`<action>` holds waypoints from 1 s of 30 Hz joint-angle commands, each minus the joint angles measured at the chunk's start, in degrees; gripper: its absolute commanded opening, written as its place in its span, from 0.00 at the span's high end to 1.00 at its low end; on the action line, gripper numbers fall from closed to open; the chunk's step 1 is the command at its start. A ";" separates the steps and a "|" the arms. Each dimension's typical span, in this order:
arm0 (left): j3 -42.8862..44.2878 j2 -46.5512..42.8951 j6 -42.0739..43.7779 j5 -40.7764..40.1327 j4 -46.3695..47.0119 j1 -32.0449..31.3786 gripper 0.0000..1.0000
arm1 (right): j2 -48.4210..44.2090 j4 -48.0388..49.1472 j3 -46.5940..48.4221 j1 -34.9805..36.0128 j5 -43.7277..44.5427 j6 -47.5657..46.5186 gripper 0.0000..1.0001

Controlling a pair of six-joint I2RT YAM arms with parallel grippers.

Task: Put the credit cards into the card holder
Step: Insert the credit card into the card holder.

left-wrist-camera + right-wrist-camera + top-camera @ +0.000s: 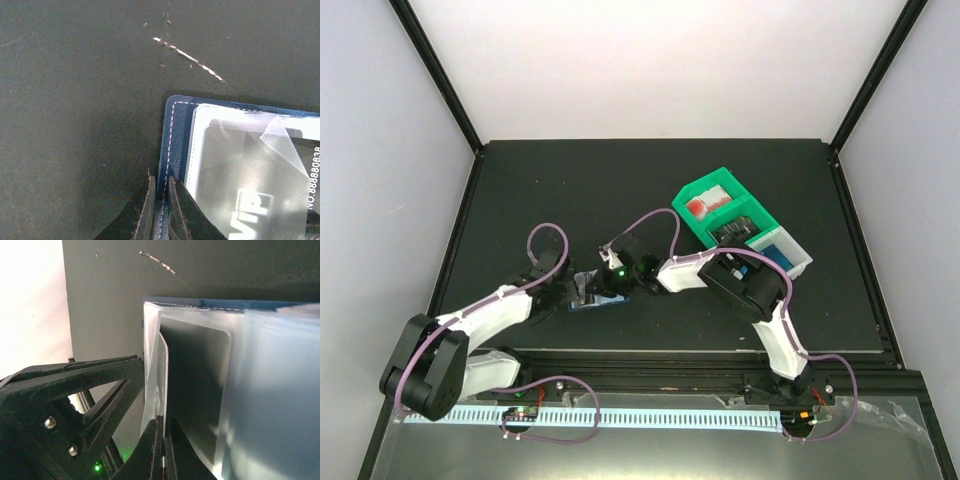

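Note:
The navy card holder (598, 303) lies open on the black mat between my two grippers. My left gripper (160, 180) is shut on its stitched navy edge (175, 130). In the left wrist view a dark card (240, 170) marked "VIP" lies under a clear pocket. My right gripper (163, 421) is shut on a thin credit card (162, 375) held edge-on, with its far end inside the holder's clear pockets (270, 390) below the blue rim (220, 304). In the top view the left gripper (572, 290) and right gripper (617, 280) stand close together over the holder.
Green-and-white compartment bins (740, 225) stand at the right back, one holding something red (705, 207). A pale scratch (187, 57) marks the mat beyond the holder. The left gripper's black body (75, 390) fills the left of the right wrist view.

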 commanded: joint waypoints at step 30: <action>2.16 0.12 1.65 3.33 0.38 0.51 0.90 | -7.95 -19.36 0.85 0.53 14.09 -10.83 0.57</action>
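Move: The right fingers are shut on the right edge of the dark VIP card, already mostly inside the raised left page's pocket. The pocket's middle lies about 3 cm to this hand's left, 1 cm ahead and 1 cm below. The frosted right page is some 4 cm to the right, level fore and aft and 2 cm lower. For the left hand, whose nearly shut tips rest on the holder's left edge, the pocket is about 3 cm to the right, level fore and aft; the holder's middle is roughly 7 cm right and 1 cm ahead. The right fingers keep their pinch on the card's edge while nudging it slightly left and forward into the pocket. They then let go, opening to nearly half, and the hand backs off about 4 cm to the right, rising a little and drifting forward as the fingers tilt some 15 degrees more steeply down. The left fingertips stay on the holder's left edge, creeping about 1 cm, mostly to the right. ##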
